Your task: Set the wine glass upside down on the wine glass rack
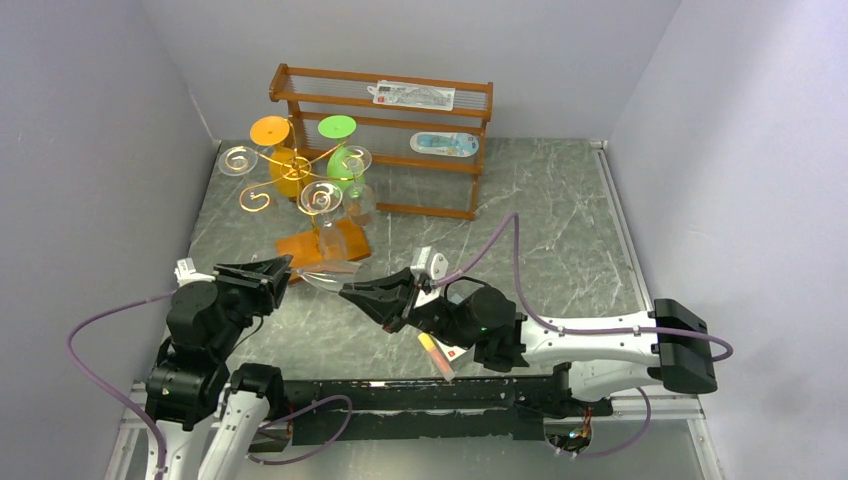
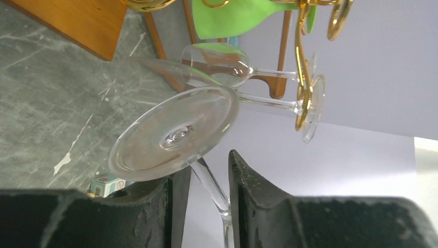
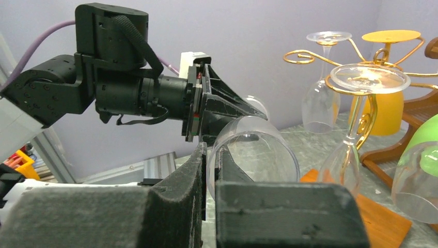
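A clear wine glass (image 1: 325, 277) lies on its side in the air between my two grippers, in front of the gold wire rack (image 1: 290, 165) on its small wooden base (image 1: 322, 245). My right gripper (image 1: 348, 293) is shut on the bowl's rim (image 3: 258, 150), one finger inside and one outside (image 3: 210, 151). My left gripper (image 1: 280, 268) is open, its fingers (image 2: 243, 196) standing on either side of the stem (image 2: 212, 188), just behind the foot (image 2: 175, 134). The gap between the fingers is wider than the stem.
An orange glass (image 1: 280, 160), a green glass (image 1: 342, 160) and clear glasses (image 1: 322, 205) hang upside down on the rack. A two-tier wooden shelf (image 1: 400, 130) holding packets stands behind it. A yellow and red object (image 1: 437, 352) lies under my right arm. Grey walls close in three sides.
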You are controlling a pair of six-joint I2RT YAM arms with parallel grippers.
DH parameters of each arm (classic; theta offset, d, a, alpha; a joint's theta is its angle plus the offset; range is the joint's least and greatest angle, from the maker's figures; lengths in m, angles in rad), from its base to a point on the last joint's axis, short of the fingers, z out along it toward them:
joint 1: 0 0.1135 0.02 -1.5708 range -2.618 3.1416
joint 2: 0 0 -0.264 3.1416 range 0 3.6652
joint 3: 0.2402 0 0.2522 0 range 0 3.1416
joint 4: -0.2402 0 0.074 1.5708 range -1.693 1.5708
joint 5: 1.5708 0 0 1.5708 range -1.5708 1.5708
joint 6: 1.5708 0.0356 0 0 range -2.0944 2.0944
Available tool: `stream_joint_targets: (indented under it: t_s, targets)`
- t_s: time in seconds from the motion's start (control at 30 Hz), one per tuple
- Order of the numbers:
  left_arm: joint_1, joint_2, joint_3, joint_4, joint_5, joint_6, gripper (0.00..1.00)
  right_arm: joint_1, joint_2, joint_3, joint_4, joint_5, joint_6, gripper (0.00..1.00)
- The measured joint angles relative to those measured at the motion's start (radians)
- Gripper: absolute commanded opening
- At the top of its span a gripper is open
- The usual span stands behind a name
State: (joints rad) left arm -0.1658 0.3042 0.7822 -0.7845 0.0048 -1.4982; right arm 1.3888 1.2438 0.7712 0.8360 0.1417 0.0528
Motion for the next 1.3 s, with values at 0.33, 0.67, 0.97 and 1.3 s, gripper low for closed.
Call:
stream_joint_targets:
  t_s: [0.33, 0.67, 0.97, 1.3]
  targets:
    - [0.0, -0.013, -0.045, 0.091, 0.027, -0.055, 0.07, -0.003, -0.045, -0.067, -0.019, -0.045, 0.045, 0.03]
    - [-0.002, -0.021, -0.079, 0.154, 0.042, -0.071, 0.05, -0.007, -0.071, -0.103, -0.046, -0.032, 0.082, 0.17]
    - [-0.002, -0.096, -0.176, 0.212, 0.014, -0.091, 0.05, 0.003, -0.067, -0.158, -0.071, -0.034, 0.151, 0.62]
    - [-0.002, -0.11, -0.109, 0.214, -0.149, 0.237, 0.05, 0.003, -0.154, -0.226, -0.131, 0.053, 0.251, 0.76]
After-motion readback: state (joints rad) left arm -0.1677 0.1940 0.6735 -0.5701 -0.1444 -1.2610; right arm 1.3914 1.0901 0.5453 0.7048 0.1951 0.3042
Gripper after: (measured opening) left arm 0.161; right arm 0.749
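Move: The clear wine glass spans my hands roughly level: my right fingers hold its bowl at the rim, with the glass's middle some 6 cm left, 3 cm ahead and slightly below. From my left hand, whose open fingers straddle the stem, that middle lies about 6 cm right, 3 cm back and 2 cm higher. Off this hand, the nearest hanging glass is 11 cm ahead, 7 cm right and 7 cm lower; the rack's empty curl is 13 cm ahead, 5 cm left, about level. I close my left fingers on the stem, nearly in place, while my right hand, still gripping the bowl, eases down. Then I open the right fingers wide and draw away, about 8 cm down in all and finally to the right, tipping downward. Last, my left hand carries the glass some 3–4 cm left and slightly up, rolling about 20 degrees so the foot rises. ##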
